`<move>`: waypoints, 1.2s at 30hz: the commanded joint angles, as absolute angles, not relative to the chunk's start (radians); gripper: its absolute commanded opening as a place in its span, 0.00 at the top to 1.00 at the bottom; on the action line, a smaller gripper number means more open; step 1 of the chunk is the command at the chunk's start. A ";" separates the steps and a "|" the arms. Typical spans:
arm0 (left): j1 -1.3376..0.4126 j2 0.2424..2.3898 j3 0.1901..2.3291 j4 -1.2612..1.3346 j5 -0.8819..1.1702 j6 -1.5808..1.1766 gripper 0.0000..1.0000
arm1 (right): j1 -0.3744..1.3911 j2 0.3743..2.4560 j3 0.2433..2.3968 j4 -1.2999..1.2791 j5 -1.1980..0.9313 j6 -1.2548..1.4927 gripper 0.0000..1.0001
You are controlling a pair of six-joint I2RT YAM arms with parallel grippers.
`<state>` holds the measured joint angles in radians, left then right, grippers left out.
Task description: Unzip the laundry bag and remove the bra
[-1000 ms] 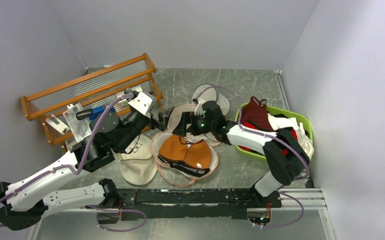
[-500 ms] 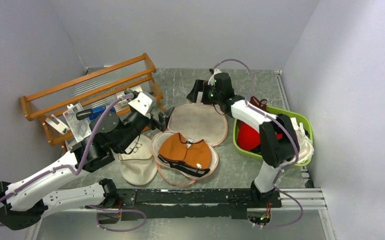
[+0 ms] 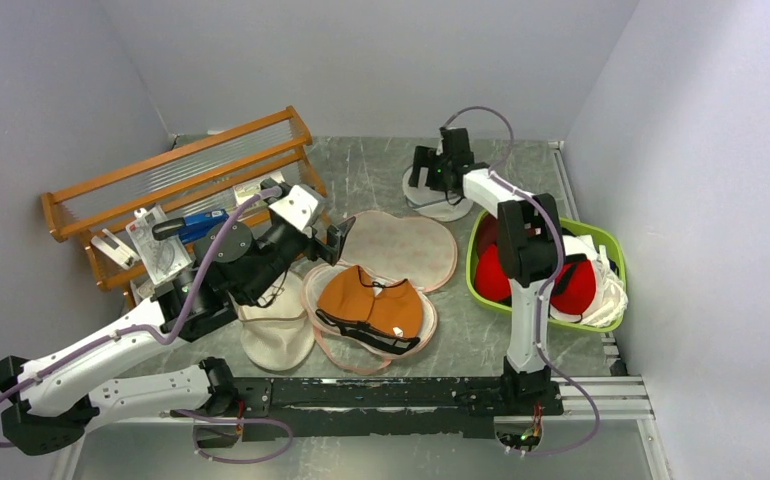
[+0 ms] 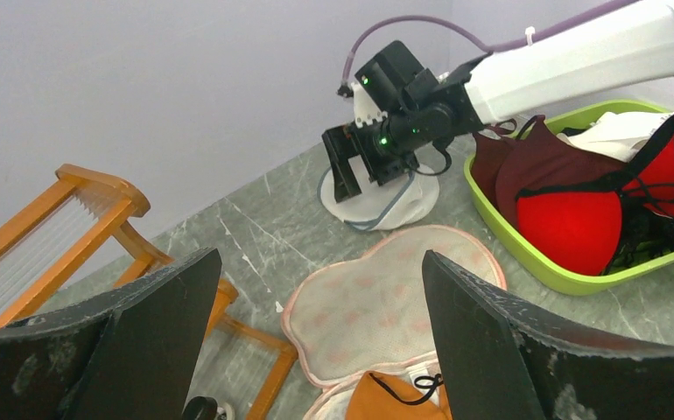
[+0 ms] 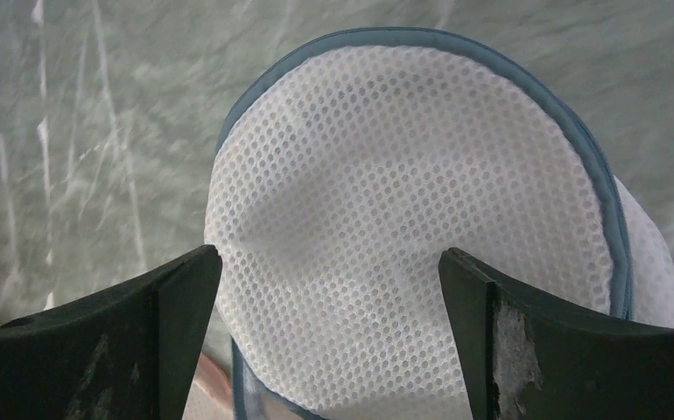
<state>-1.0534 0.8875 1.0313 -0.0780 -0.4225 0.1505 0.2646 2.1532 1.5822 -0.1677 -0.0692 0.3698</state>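
Observation:
The laundry bag [image 3: 398, 250] lies unzipped and spread flat in two pink-rimmed halves in the middle of the table. On its near half rests the orange bra [image 3: 371, 305] with black trim, uncovered. My left gripper [image 3: 333, 240] hovers open at the bag's left edge, nothing between its fingers; its wrist view looks down on the bag's far half [image 4: 395, 302] and a corner of the bra [image 4: 395, 398]. My right gripper [image 3: 431, 170] stands open at the back, above the round white mesh pouch [image 5: 403, 219], with its fingers straddling the pouch and not pinching it.
A green basket [image 3: 491, 295] with red bras and a maroon garment stands at the right. A wooden rack [image 3: 181, 170] occupies the back left. A cream mesh bag [image 3: 276, 325] lies left of the laundry bag. The round pouch [image 3: 441, 200] sits behind the laundry bag.
My right arm swung from over the laundry bag's far half to the back, ending above the round pouch. The far half now lies flat. My left gripper shifted slightly right.

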 commanded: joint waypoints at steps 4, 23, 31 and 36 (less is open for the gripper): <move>-1.062 0.890 1.049 -0.073 -0.426 0.154 0.04 | 0.254 2.060 1.601 -0.210 -0.103 0.319 0.03; -1.071 0.861 1.058 -0.083 -0.432 0.151 0.05 | 0.581 1.392 0.806 -0.093 -0.244 0.296 0.21; -1.084 0.860 1.057 -0.082 -0.440 0.154 0.05 | 0.447 1.257 0.601 -0.030 -0.399 0.345 0.40; -1.089 0.871 1.057 -0.083 -0.442 0.156 0.05 | 0.444 1.307 0.561 0.077 -0.520 0.389 0.53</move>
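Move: Roughly 37 cm back and 15 cm to the left of the right hand, and a little below it, lies the orange bra in the opened laundry bag. The bag's folded-out flap is about 21 cm back and 7 cm left; the white mesh pouch sits just under this hand, some 2 cm back and 4 cm right. The green basket is about 25 cm back and 30 cm right. From the raised left hand the bra is about 11 cm right, 5 cm back and 37 cm down. Leaving the white mesh pouch, the right hand first slips 2 cm right, then sweeps back about 28 cm towards the bra's right cup, arcing up some 12 cm and left over the flap, then sinking and easing right again. It turns about 25 degrees counter-clockwise while the fingers close from wide to about half open; no grip on the bra is seen yet. ##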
